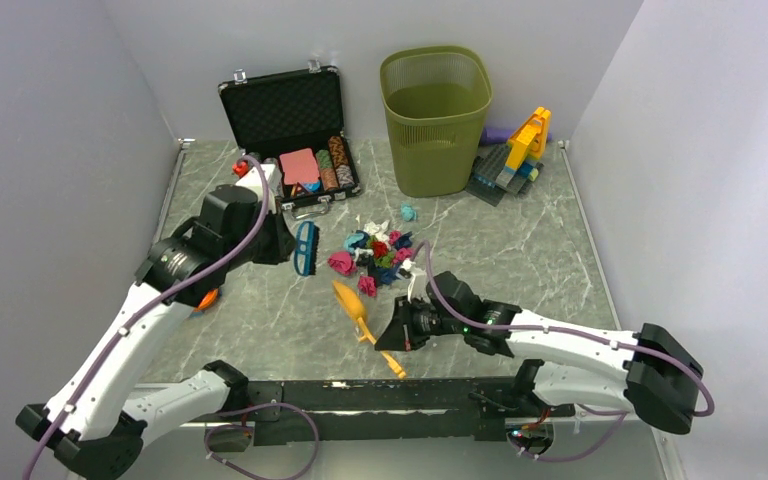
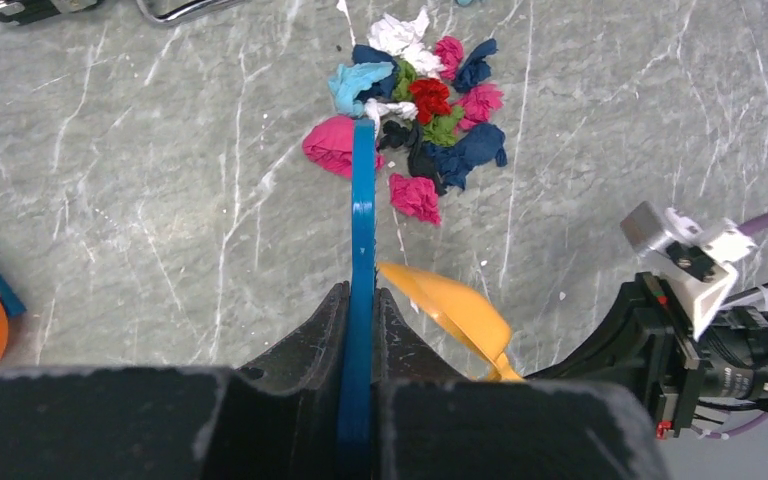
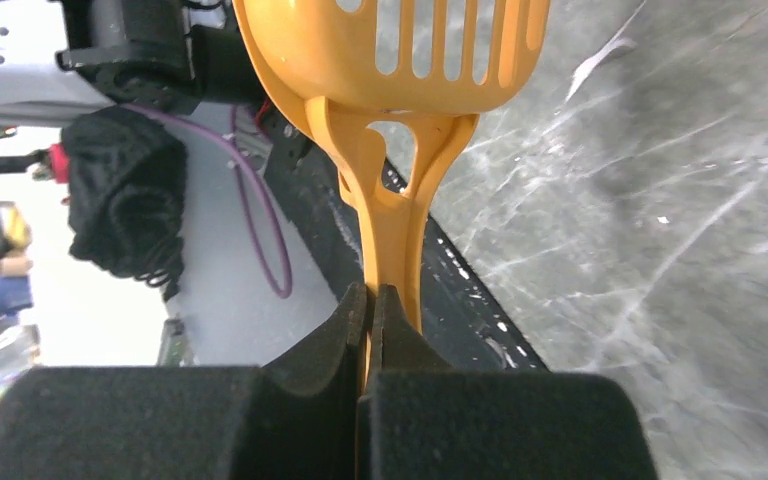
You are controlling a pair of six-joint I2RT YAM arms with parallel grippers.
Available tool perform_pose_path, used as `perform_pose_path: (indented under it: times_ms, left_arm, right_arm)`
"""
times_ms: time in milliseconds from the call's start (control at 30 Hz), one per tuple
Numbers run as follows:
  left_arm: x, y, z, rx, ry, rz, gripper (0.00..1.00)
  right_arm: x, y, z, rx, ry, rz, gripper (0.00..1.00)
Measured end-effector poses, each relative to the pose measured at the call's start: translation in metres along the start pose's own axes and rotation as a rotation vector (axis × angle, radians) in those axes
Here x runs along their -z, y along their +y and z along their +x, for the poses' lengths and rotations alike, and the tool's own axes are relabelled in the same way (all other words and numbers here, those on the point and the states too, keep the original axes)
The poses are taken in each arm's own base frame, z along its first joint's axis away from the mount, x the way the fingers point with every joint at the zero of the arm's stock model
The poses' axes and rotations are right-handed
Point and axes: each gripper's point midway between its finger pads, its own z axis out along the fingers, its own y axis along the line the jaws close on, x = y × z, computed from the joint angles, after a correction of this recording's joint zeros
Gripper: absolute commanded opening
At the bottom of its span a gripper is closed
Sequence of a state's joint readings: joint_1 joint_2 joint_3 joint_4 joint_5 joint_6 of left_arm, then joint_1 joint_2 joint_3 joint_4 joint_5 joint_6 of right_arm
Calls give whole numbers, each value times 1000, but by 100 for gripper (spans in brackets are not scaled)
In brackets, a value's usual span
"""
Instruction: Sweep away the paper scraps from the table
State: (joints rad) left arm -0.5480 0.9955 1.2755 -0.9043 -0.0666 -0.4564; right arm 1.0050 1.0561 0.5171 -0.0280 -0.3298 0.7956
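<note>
Paper scraps point(image 1: 376, 250) in pink, red, navy, teal, green and white lie heaped mid-table point(image 1: 520, 260); one teal wad point(image 1: 409, 212) sits apart behind them. My left gripper point(image 1: 286, 242) is shut on a blue brush point(image 1: 306, 248), just left of the heap. In the left wrist view the brush point(image 2: 362, 200) runs edge-on from the gripper point(image 2: 362, 296) to the pink wad at the edge of the scraps point(image 2: 420, 110). My right gripper point(image 1: 388, 337) is shut on the handle of an orange slotted scoop point(image 1: 352, 303) in front of the heap. The right wrist view shows the scoop point(image 3: 400, 60) clamped in the gripper point(image 3: 372, 296).
At the back stand an olive wastebasket point(image 1: 436, 118), an open black case with poker chips point(image 1: 295, 135) and toy bricks point(image 1: 515, 155). An orange and blue object point(image 1: 206, 298) lies under the left arm. The black metal rail point(image 1: 360, 395) edges the table's near side.
</note>
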Motion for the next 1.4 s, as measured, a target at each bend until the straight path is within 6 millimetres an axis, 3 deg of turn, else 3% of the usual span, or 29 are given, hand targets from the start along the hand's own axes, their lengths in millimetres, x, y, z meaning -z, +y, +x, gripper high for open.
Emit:
perform_pose_path:
  times_ms: [200,533,633,700,833,1000,1200,1400]
  left_arm:
    - [15,11,6,-2,-11,-32,0]
    - [37,39,13,-6,-15,-154,0]
    - [47,44,15,-5,-30,-169,0]
    - [52,47,16,-4,-39,-174,0]
    - [58,49,18,-3,-44,-176,0]
    - [58,52,22,-6,-37,-184,0]
    - [57,53,22,-13,-36,-191,0]
    - [61,61,20,-20,-54,-229,0]
  right_arm:
    - [-20,7,24,-100,80,-155,0]
    - [-75,31,15,-252,170,-373,0]
    - [-95,44,0,-300,170,-464,43]
    - [-102,49,-9,-335,159,-516,56]
    - [-107,39,-17,-424,141,-552,58]
    - [-95,16,-25,-484,102,-521,58]
    - [-82,29,-45,-305,31,-423,58]
    - [-108,63,-65,71,-52,-162,61]
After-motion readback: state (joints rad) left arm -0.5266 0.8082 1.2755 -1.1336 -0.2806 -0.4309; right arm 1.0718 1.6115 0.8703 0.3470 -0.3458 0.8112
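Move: To the right hand's left, about 15 cm off and 4 cm farther out, lies the bare table spot for the held yellow scoop, roughly 5 cm lower. The paper scraps are piled about 21 cm straight ahead of the right hand, and the orange track lies some 36 cm left and 11 cm ahead of it. From the left hand, still holding the blue brush, that bare spot is about 9 cm back, level sideways and 20 cm below. Swinging the scoop about 11 cm left while sinking slightly, the right hand levels its fingers and rolls the scoop flat, opens to let go, backs off some 3 cm to the right while easing forward, then rises and goes left again over the scoop, fingers open, dipping them back down. The left hand keeps the brush and draws about 8 cm left and 4 cm back. ##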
